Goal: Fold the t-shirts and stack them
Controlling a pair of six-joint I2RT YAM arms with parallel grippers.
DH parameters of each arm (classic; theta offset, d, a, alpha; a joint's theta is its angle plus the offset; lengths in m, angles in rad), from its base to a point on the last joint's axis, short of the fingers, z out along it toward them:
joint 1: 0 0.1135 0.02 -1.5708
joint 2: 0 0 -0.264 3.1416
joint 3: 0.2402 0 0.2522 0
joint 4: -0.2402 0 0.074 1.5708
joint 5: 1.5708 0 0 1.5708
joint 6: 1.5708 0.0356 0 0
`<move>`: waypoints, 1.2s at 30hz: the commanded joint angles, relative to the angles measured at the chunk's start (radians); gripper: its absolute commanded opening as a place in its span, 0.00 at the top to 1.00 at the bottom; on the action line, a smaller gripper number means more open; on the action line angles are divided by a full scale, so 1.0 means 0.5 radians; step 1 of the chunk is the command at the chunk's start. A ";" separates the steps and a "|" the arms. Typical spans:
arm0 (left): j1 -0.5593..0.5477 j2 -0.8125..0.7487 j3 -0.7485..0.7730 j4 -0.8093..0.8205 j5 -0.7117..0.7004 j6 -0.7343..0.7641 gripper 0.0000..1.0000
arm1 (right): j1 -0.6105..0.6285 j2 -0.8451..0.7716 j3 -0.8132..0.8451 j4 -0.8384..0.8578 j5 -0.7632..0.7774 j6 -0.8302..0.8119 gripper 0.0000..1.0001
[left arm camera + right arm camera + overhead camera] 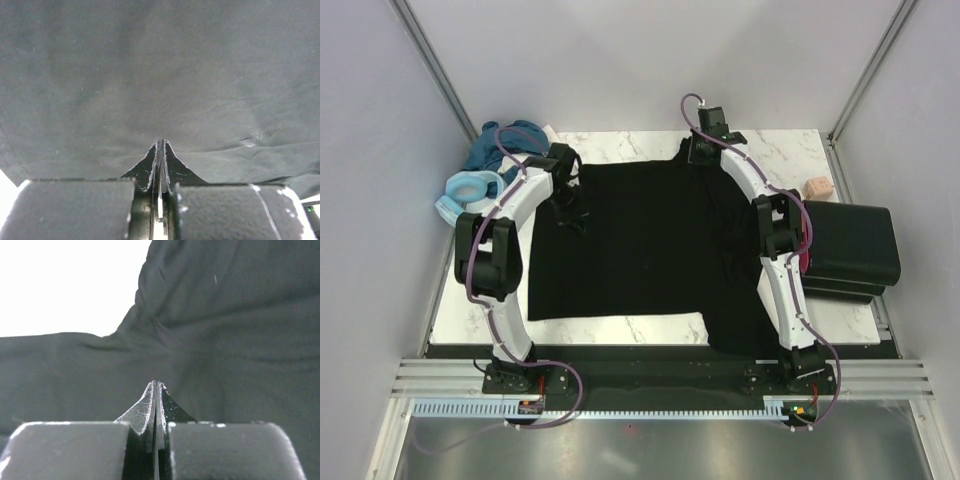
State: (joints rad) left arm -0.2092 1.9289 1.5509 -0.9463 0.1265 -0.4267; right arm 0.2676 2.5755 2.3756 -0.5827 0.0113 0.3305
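Observation:
A black t-shirt [640, 245] lies spread over most of the marble table [620, 328]. My left gripper [570, 210] is low over the shirt's hem end. In the left wrist view its jaws [161, 142] are shut, no cloth shows between them, and a fold edge runs through the tips. My right gripper [693, 152] is at the shirt's far edge near the far sleeve. In the right wrist view it [156, 383] is shut tip to tip over wrinkled black cloth [225, 340], with nothing visible between the jaws.
A teal-blue shirt [505, 145] and a light blue ring-shaped thing [468, 192] are bunched at the table's far left. A stack of folded black shirts [850, 250] sits at the right edge. A small pinkish-beige block [817, 187] lies behind that stack.

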 commanded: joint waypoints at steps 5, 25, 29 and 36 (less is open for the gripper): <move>-0.087 -0.118 -0.181 0.018 -0.038 0.126 0.98 | -0.014 0.141 0.167 0.168 0.140 0.008 1.00; -0.195 -0.115 -0.543 0.039 -0.041 0.068 0.98 | -0.133 0.258 0.154 -0.138 0.039 -0.054 1.00; -0.201 -0.097 -0.574 0.039 -0.001 0.056 0.98 | -0.146 0.273 0.191 -0.227 -0.004 -0.041 1.00; -0.201 -0.014 -0.571 0.021 0.023 0.044 0.98 | -0.191 0.365 0.283 -0.258 -0.105 -0.011 1.00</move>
State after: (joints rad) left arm -0.3054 1.9015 1.2648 -0.9363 0.1169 -0.4061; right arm 0.1947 2.6732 2.4584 -0.6266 -0.0051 0.3180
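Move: The left hand, closed, hovers above the left part of the black t-shirt; the patch it makes for lies about 9 cm back and 7 cm below, the shirt's near left corner some 25 cm back and 11 cm left, the blue and white cloths roughly 29 cm out and 22 cm left. The right hand's patch of shirt lies about 1 cm ahead, 4 cm right and 5 cm below, with the bunched far bump about 8 cm ahead, level sideways. Fingers still shut, the left hand sweeps back over the black t-shirt towards its near edge by about 9 cm while sinking some 6 cm, its wrist tipping until the fingers point nearly straight down, and ends with the tips at the cloth, seemingly resting on it. The right hand, also closed, first hops slightly forward and up, then goes down and to the right, away from the bunched far bump, by about 4 cm each way, its tips ending on or just over the shirt beside the fold. ##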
